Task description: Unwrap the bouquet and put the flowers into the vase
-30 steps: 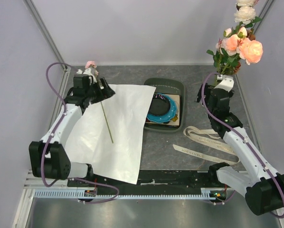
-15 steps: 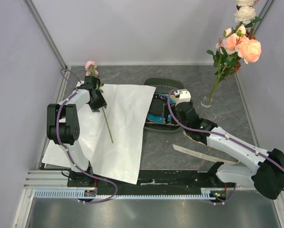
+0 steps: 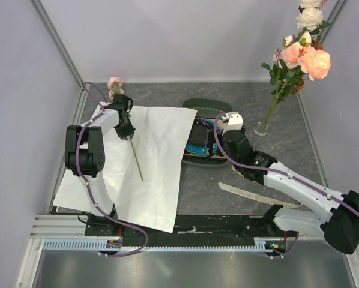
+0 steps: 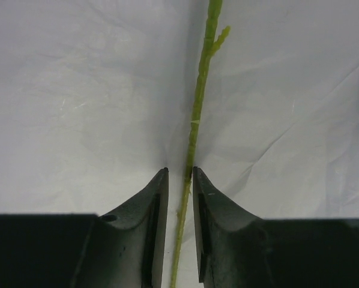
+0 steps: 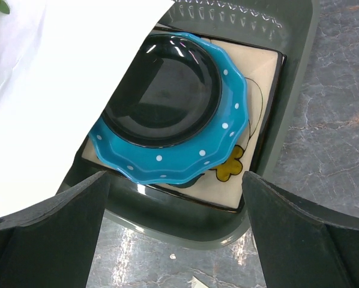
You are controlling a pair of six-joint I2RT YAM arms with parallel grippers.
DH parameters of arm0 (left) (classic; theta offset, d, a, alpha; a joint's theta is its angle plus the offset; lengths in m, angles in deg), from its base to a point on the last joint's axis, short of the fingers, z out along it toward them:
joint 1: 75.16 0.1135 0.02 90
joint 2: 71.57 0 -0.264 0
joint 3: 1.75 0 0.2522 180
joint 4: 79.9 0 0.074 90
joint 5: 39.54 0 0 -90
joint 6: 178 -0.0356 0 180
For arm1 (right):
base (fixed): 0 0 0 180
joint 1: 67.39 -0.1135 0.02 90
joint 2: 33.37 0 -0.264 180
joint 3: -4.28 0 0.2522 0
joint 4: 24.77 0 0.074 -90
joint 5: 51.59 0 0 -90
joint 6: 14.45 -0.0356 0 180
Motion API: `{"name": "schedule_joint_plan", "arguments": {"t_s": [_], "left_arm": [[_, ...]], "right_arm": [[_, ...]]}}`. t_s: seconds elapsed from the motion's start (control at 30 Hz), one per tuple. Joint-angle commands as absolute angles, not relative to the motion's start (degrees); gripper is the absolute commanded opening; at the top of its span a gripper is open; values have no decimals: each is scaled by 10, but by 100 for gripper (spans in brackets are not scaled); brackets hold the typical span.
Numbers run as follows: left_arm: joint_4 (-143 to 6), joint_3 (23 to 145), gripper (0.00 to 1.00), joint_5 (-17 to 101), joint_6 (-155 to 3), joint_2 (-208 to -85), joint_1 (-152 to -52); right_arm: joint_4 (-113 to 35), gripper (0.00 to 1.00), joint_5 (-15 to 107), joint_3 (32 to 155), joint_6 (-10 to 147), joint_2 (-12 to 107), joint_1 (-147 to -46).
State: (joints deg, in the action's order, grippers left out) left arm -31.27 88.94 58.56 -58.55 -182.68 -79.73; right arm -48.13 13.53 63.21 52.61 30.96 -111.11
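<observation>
One pink flower lies on the bouquet's white paper wrap, which is spread flat on the left. Its thin green stem runs between the fingers of my left gripper. Those jaws are narrow, with a slim gap still showing on the stem's left side. Several pink, peach and cream flowers stand in the clear vase at the back right. My right gripper hangs wide open over the tray, holding nothing.
A dark green tray in the middle holds a blue-rimmed black plate; the paper's corner overlaps it. Cream ribbon strips lie at the front right. Walls close in on the left, back and right.
My left jaws have narrowed from wide open to close around the stem. My right arm swung from the vase to over the tray, then barely moved.
</observation>
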Motion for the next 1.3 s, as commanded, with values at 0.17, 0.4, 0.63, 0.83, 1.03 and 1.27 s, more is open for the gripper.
{"name": "schedule_joint_plan", "arguments": {"t_s": [0.17, 0.4, 0.63, 0.83, 1.03, 1.27], "left_arm": [[-307, 913, 21, 609, -606, -1851, -797], [-308, 912, 2, 633, -604, -1808, -798], [-357, 879, 2, 596, -620, -1640, -811], [-520, 773, 2, 313, -683, -1495, -815], [-631, 707, 2, 118, -650, -1436, -841], [-660, 698, 2, 62, -615, -1434, -875]], "right_arm": [[-452, 98, 130, 639, 515, 304, -1117], [-456, 98, 127, 641, 513, 297, -1119], [-461, 98, 138, 652, 508, 304, -1120], [-461, 98, 232, 701, 490, 356, -1113], [-375, 98, 442, 740, 386, 398, -1068], [-172, 98, 514, 681, 91, 459, -1019]]}}
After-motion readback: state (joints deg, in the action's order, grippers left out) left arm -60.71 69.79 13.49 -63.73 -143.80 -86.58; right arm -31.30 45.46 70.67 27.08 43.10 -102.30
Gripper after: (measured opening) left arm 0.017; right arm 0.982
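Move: The pink flower's stem already lies between the left gripper's part-open tips, about 1 cm below the hand point. Its blossom is some 24 cm farther ahead and 6 cm to the left; the tray of plates is about 34 cm to the right and 2 cm ahead. From the right hand, the gripped part of the stem is roughly 40 cm left, 11 cm ahead and 16 cm down, with the tray 13 cm ahead and 7 cm left. Shut the left fingers on the stem at the paper, then lift about 23 cm while carrying it some 15 cm right towards the tray and a little back, swinging the fingers from downward to forward-right. Late in the lift, bring the open right gripper about 9 cm left and 5 cm up towards the left one, rolling its left side up some 30 degrees. ##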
